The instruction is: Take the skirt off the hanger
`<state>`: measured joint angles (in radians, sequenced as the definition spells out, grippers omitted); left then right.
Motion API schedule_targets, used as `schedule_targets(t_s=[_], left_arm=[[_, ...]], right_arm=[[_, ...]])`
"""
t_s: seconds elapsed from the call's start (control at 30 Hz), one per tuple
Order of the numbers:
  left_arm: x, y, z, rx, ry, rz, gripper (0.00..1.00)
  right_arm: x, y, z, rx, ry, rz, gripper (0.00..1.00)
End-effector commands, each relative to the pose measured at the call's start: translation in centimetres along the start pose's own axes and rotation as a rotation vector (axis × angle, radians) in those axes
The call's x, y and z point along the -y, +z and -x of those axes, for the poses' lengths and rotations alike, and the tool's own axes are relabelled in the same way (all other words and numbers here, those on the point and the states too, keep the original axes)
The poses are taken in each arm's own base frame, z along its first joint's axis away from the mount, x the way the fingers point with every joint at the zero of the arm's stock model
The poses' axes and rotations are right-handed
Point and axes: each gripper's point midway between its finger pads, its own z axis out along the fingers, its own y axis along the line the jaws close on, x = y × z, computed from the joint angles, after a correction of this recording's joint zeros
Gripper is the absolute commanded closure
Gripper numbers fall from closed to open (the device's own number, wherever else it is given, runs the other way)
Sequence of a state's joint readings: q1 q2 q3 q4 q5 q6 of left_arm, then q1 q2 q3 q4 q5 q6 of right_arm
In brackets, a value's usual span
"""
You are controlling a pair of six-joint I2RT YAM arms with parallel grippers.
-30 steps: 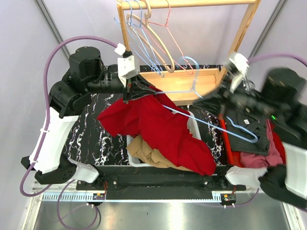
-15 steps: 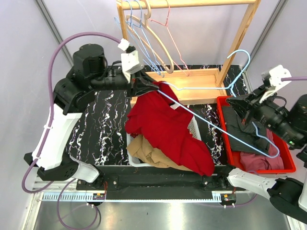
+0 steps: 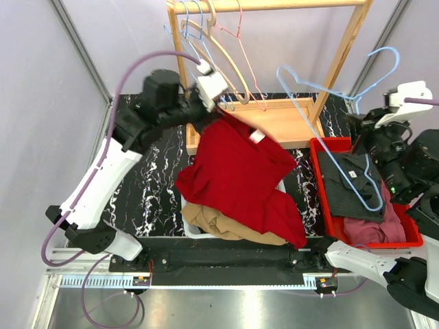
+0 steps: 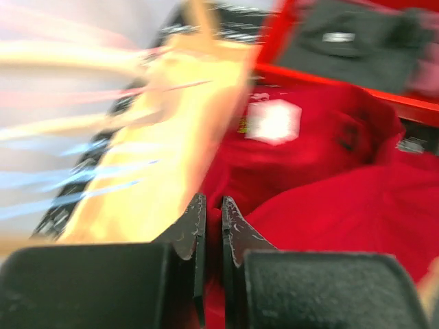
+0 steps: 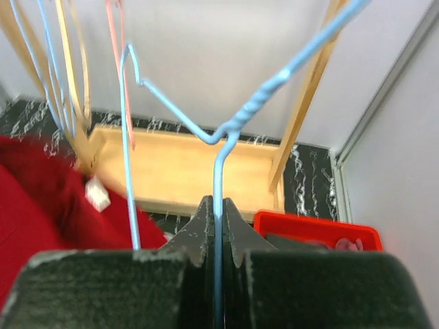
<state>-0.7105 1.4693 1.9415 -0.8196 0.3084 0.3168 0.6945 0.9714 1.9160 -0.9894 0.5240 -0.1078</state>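
The red skirt (image 3: 233,178) hangs from my left gripper (image 3: 218,110), which is shut on its upper edge beside the wooden rack. Its lower part drapes over the basket. In the left wrist view the jaws (image 4: 213,209) pinch a fold of red skirt (image 4: 329,205), with its white label (image 4: 273,122) further out. The light blue wire hanger (image 3: 317,140) is apart from the skirt, lifted over the red bin. My right gripper (image 3: 357,125) is shut on it. In the right wrist view the jaws (image 5: 221,209) clamp the hanger's wire (image 5: 218,178) just below its twisted neck.
A wooden rack (image 3: 274,116) at the back carries several empty wire hangers (image 3: 219,48). Under the skirt stands a white basket (image 3: 194,232) with a tan garment (image 3: 226,229) in it. A red bin (image 3: 329,219) at the right holds dark and pink clothes.
The right gripper has pulled the blue hanger up and to the right, out of the skirt. The left gripper has carried the skirt's top down and toward the back.
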Motion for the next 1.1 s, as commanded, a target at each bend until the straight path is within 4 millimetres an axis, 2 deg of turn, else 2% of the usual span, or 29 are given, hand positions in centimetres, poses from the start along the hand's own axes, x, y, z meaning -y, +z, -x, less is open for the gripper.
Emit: schedule_targets(t_s=[0.0, 0.07, 0.13, 0.17, 0.23, 0.27, 0.3, 0.33, 0.37, 0.43, 0.47, 0.53, 0.57, 0.6, 0.63, 0.67, 0.73, 0.77, 0.83, 0.87, 0.93, 0.97, 1.0, 1.03, 1.07], left_arm=[[-6.7, -3.0, 1.5, 0.086, 0.01, 0.207, 1.0], [-7.3, -3.1, 0.5, 0.072, -0.003, 0.217, 1.0], [-5.6, -2.6, -0.8, 0.052, -0.024, 0.137, 1.0], [-3.5, -2.3, -0.5, 0.074, -0.03, 0.041, 1.0], [-1.0, -1.9, -0.6, 0.061, -0.065, -0.027, 1.0], [1.3, -1.4, -0.1, 0.055, -0.048, -0.076, 1.0], [2.7, -1.4, -0.2, 0.039, -0.045, -0.107, 1.0], [3.7, -1.8, 0.8, 0.057, -0.037, -0.132, 1.0], [5.6, -1.8, 1.4, 0.063, -0.036, -0.191, 1.0], [7.1, -1.8, 0.9, 0.041, -0.061, -0.227, 1.0], [8.2, -0.9, -0.9, -0.007, -0.072, -0.259, 1.0], [8.9, -0.3, -3.7, -0.072, -0.047, -0.269, 1.0], [9.4, 0.6, -7.2, -0.157, -0.041, -0.271, 1.0], [9.6, 0.9, -8.9, -0.196, -0.038, -0.277, 1.0], [10.1, 1.0, -10.7, -0.236, -0.036, -0.287, 1.0], [10.4, 1.1, -14.0, -0.311, -0.027, -0.287, 1.0], [10.8, 0.7, -16.7, -0.387, -0.023, -0.289, 1.0], [11.1, 0.0, -18.8, -0.46, -0.021, -0.302, 1.0], [11.7, -0.5, -20.1, -0.519, -0.037, -0.33, 1.0], [12.6, -0.7, -21.0, -0.564, -0.067, -0.38, 0.99], [13.9, -0.5, -21.5, -0.597, -0.108, -0.44, 0.98], [14.2, -0.1, -22.5, -0.644, -0.125, -0.451, 0.98], [14.4, 0.3, -22.9, -0.66, -0.126, -0.459, 0.98], [14.7, 0.6, -23.0, -0.664, -0.123, -0.474, 0.98], [14.8, 1.4, -23.6, -0.677, -0.118, -0.477, 0.98]], right_arm=[[2.9, -1.0, 4.0, 0.162, 0.115, -0.133, 1.0], [2.7, -1.0, 4.0, 0.161, 0.115, -0.124, 1.0], [2.4, -0.6, 3.8, 0.15, 0.109, -0.117, 1.0], [2.2, -0.3, 3.7, 0.145, 0.105, -0.117, 1.0], [1.7, 0.5, 3.4, 0.124, 0.09, -0.116, 1.0], [1.6, 0.9, 3.3, 0.117, 0.082, -0.121, 1.0], [1.4, 1.3, 3.1, 0.109, 0.074, -0.124, 1.0], [1.3, 1.9, 2.8, 0.095, 0.063, -0.137, 1.0], [1.1, 2.4, 2.6, 0.085, 0.052, -0.143, 1.0], [0.8, 3.5, 2.1, 0.065, 0.034, -0.16, 1.0], [0.6, 3.8, 2.0, 0.06, 0.027, -0.163, 1.0], [0.2, 5.2, 1.6, 0.042, 0.004, -0.18, 1.0], [0.0, 5.6, 1.6, 0.038, -0.008, -0.183, 1.0], [-0.1, 6.1, 1.4, 0.029, -0.02, -0.187, 1.0], [-0.3, 7.2, 0.9, 0.01, -0.038, -0.198, 1.0], [-0.2, 7.7, 0.7, 0.004, -0.041, -0.204, 1.0], [-0.4, 9.4, 0.3, -0.01, -0.029, -0.172, 1.0], [1.3, 10.1, 0.0, -0.016, 0.009, -0.218, 1.0], [1.6, 11.5, -0.4, -0.022, 0.032, -0.217, 1.0], [2.0, 12.0, -0.2, -0.01, 0.033, -0.234, 1.0], [2.0, 13.6, -0.4, -0.018, 0.027, -0.237, 1.0], [2.3, 13.9, 0.5, 0.002, 0.039, -0.241, 1.0], [1.9, 15.4, 0.0, -0.019, 0.033, -0.228, 1.0], [1.8, 15.9, 0.2, -0.016, 0.034, -0.222, 1.0], [1.9, 16.2, 1.1, 0.002, 0.042, -0.221, 1.0]])
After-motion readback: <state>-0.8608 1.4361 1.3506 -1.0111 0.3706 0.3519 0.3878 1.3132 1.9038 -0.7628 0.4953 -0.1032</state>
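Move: The left hand already grips the red skirt; the laundry basket's middle lies about 7 cm back, 6 cm right and 38 cm below it, with the brown cloth some 14 cm back, 5 right and 36 below. From the right hand, still holding the freed blue hanger, the rail's right stretch is roughly 28 cm ahead, 3 right and 8 above. The red tub sits 2 cm ahead, 19 right and 47 below, the wooden tray 30 ahead, 20 left and 48 below. Swing the left gripper about 5 cm forward and left, sweep it back and somewhat right, then lower it steeply to end some 24 cm lower over the basket, tipping the fingers downward and keeping the skirt pinched. Meanwhile lift the right hand slightly, then carry the blue hanger about 14 cm forward and a little down towards the rack, fingers shut. ##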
